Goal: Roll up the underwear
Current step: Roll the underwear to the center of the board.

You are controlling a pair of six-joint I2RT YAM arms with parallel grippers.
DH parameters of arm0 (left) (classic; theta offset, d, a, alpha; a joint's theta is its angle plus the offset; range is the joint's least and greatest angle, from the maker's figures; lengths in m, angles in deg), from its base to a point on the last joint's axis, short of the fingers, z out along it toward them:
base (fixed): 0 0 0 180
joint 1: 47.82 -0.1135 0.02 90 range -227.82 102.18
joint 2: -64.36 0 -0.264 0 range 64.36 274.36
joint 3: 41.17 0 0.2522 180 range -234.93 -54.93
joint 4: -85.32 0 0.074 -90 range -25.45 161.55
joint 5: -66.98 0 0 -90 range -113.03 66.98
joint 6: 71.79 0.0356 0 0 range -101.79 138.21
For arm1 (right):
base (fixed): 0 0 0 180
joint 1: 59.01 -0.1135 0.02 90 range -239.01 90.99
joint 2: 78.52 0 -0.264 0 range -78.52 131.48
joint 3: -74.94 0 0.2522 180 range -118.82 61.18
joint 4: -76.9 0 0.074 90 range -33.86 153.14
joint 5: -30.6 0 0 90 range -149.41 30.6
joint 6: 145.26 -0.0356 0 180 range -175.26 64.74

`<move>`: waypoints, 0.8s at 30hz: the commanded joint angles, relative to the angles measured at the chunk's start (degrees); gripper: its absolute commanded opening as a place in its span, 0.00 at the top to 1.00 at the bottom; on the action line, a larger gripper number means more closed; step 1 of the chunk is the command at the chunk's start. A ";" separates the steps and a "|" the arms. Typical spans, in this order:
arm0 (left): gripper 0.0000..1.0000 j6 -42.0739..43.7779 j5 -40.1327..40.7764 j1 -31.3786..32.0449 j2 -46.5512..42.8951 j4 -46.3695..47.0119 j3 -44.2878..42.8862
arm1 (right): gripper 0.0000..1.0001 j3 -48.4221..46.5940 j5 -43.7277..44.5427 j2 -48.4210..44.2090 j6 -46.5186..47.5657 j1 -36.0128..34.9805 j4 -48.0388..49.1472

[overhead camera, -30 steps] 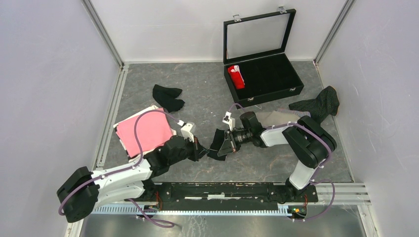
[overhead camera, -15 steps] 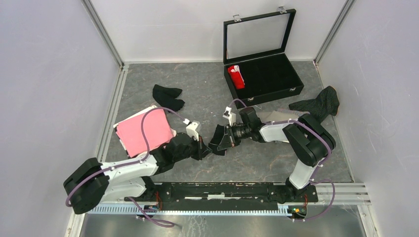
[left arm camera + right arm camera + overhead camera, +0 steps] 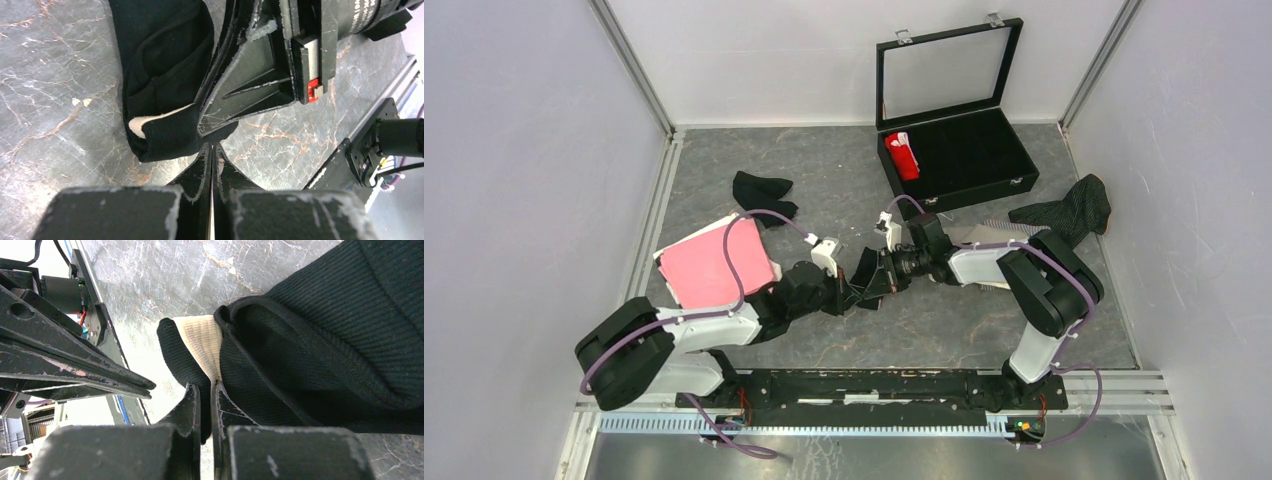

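A black underwear [image 3: 861, 268] with a cream lining lies bunched on the grey table at centre. My right gripper [image 3: 205, 385] is shut on the folded edge of this black underwear [image 3: 320, 330], with cloth pinched between its fingers. My left gripper [image 3: 211, 146] is shut with nothing between its fingers. Its tips sit right at the rim of the cloth [image 3: 165, 70], a short gap away from the right gripper's finger. The two grippers are nearly tip to tip in the top view, left gripper [image 3: 848, 297] and right gripper [image 3: 871, 284]. A rolled red underwear [image 3: 903, 156] sits in the case.
The open black case [image 3: 959, 196] with its glass lid up stands at the back right. Another black garment [image 3: 763, 196] lies back left, a pink one [image 3: 717, 266] at the left, and a dark pinstriped one [image 3: 1070, 210] at the right. White walls enclose the table.
My left arm has reached rightward until its shut gripper is close to the right gripper. The right gripper has drawn the black underwear slightly toward the back.
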 commanded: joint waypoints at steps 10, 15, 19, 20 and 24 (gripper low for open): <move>0.98 0.79 9.01 0.24 -12.28 -4.58 -0.42 | 1.00 8.14 3.65 -2.56 -3.90 -4.52 3.38; 0.98 0.02 11.70 0.28 -20.18 -10.02 0.73 | 1.00 10.73 1.32 -3.75 -9.38 -9.61 9.15; 0.98 -0.38 12.42 0.31 -23.08 -12.43 1.55 | 1.00 12.38 -1.60 -3.21 -14.02 -10.60 14.81; 0.98 -0.40 12.29 0.31 -23.17 -12.59 1.64 | 1.00 12.17 -1.45 -2.76 -13.82 -10.40 14.52; 0.98 -0.12 10.04 0.31 -21.94 -12.36 1.61 | 1.00 10.97 -0.97 0.92 -14.19 -8.91 14.70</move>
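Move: My right hand already pinches the near part of the black underwear, whose middle is about 4 cm ahead; the bare tabletop I'm taking it to lies some 8 cm back and 2 cm left. From that hand the grey cloth lies about 27 cm right and 12 cm ahead. From my closed left hand, the underwear's middle is around 3 cm ahead, 3 cm right and 3 cm lower; the pink cloth is about 31 cm left and 8 cm ahead. I first lift my shut left fingers clear of the underwear's left side, up about 8 cm and some 4 cm to the left, swinging counter-clockwise by roughly 10 degrees and sinking slightly at the end. As they rise, my right hand keeps its pinch and drags the underwear back towards my base, drifting a little left, then stops. ##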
